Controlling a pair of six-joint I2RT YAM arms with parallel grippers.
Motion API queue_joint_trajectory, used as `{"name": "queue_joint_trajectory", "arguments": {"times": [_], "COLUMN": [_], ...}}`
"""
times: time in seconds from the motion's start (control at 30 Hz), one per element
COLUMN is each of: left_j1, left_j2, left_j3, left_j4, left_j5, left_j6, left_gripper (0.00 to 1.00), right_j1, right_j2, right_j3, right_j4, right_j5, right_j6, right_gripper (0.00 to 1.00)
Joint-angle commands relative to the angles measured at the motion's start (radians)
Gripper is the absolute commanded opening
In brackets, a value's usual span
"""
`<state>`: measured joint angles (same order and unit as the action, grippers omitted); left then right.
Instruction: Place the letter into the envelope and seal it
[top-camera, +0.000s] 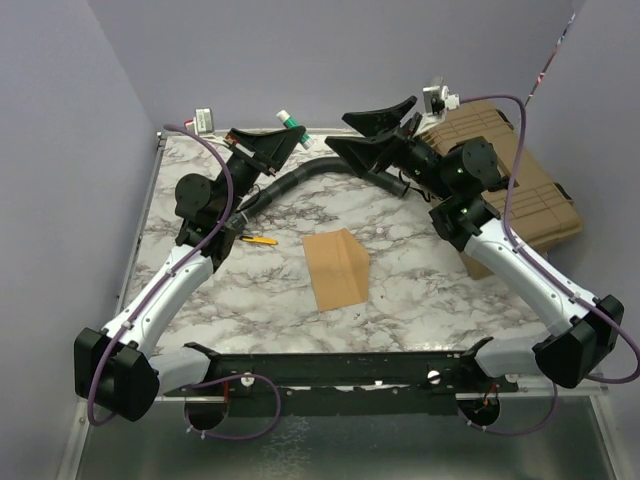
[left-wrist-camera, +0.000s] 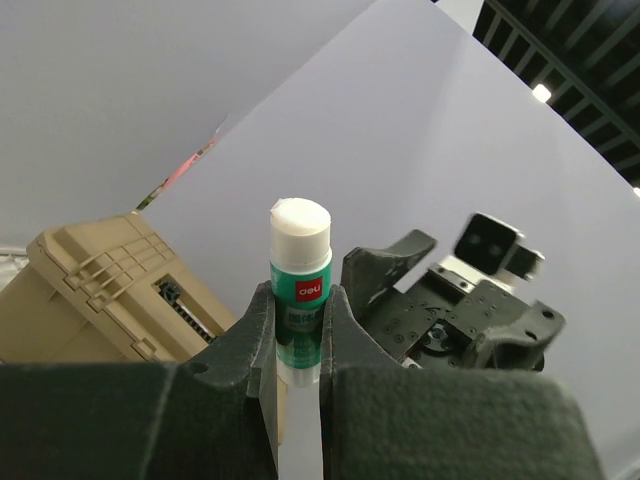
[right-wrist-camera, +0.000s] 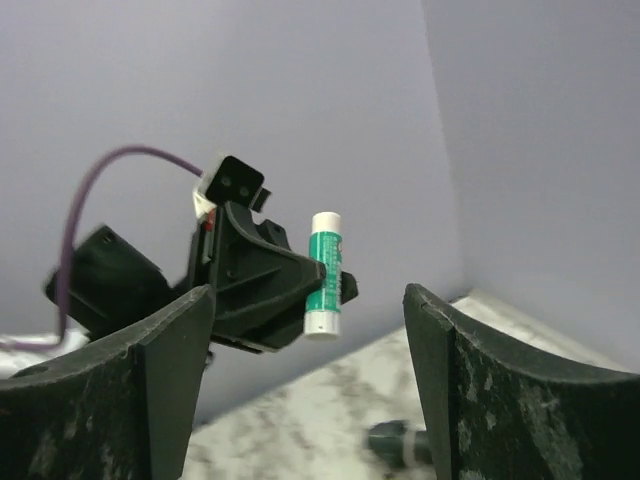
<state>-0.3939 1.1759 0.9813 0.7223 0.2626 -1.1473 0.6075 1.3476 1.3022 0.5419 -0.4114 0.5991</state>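
Note:
The brown envelope (top-camera: 335, 268) lies flat on the marble table (top-camera: 250, 300) between the two arms, with a fold line down its right part. No separate letter shows; it is hidden or out of view. My left gripper (top-camera: 288, 135) is raised at the back left and shut on a green glue stick (left-wrist-camera: 300, 270), whose white tip points up. My right gripper (top-camera: 372, 125) hangs in the air facing it, open, with nothing between its fingers. In the right wrist view the glue stick (right-wrist-camera: 324, 270) shows beyond the wide gap.
A tan hard case (top-camera: 520, 190) stands at the back right. A black hose (top-camera: 300, 175) curves along the back of the table. A small yellow item (top-camera: 258, 240) lies left of the envelope. One end of the hose lies on the table below the right gripper.

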Motion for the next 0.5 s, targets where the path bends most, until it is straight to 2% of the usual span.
{"name": "queue_joint_trajectory", "arguments": {"times": [0.0,0.17,0.33,0.43,0.47], "left_j1": [0.002,0.001,0.001,0.001,0.002], "left_j2": [-0.025,-0.031,-0.027,-0.030,-0.031], "left_j3": [0.007,0.008,0.011,0.011,0.010], "left_j4": [0.001,-0.010,-0.012,-0.011,-0.011], "left_j5": [-0.008,-0.011,-0.008,-0.005,-0.006], "left_j6": [0.011,0.009,0.005,0.013,0.014], "left_gripper": [0.00,0.00,0.00,0.00,0.00], "right_j1": [0.028,0.099,0.168,0.184,0.184], "right_j2": [0.003,0.023,0.070,0.103,0.112], "right_j3": [-0.003,-0.018,-0.013,0.010,0.017], "right_j4": [-0.105,-0.067,0.008,0.015,0.012], "right_j5": [-0.032,-0.006,0.094,0.134,0.139], "right_j6": [-0.735,-1.002,-1.091,-1.083,-1.080], "right_gripper": [0.78,0.71,0.57,0.53,0.48]}}
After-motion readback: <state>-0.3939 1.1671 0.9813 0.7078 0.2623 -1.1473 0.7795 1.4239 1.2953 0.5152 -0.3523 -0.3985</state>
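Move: My left hand holds the glue stick upright in its closed fingertips, its middle only about 1 cm above and ahead of them. From my open, empty right hand the stick's middle is about 7 cm left, 2 cm ahead and 2 cm lower, its near white end hanging lower still. The envelope lies almost straight below my right hand, some 45 cm down and 2 cm back; the black hose is about 25 cm ahead, 3 cm left, equally low. I roll my right wrist about 50 degrees counter-clockwise, looking along its fingers, then swing that hand about 5 cm left and 4 cm down to the glue stick's near white end. Its fingers narrow from wide open to roughly half, tips coming to either side of that end without a visible pinch, while my left hand keeps the stick still. ##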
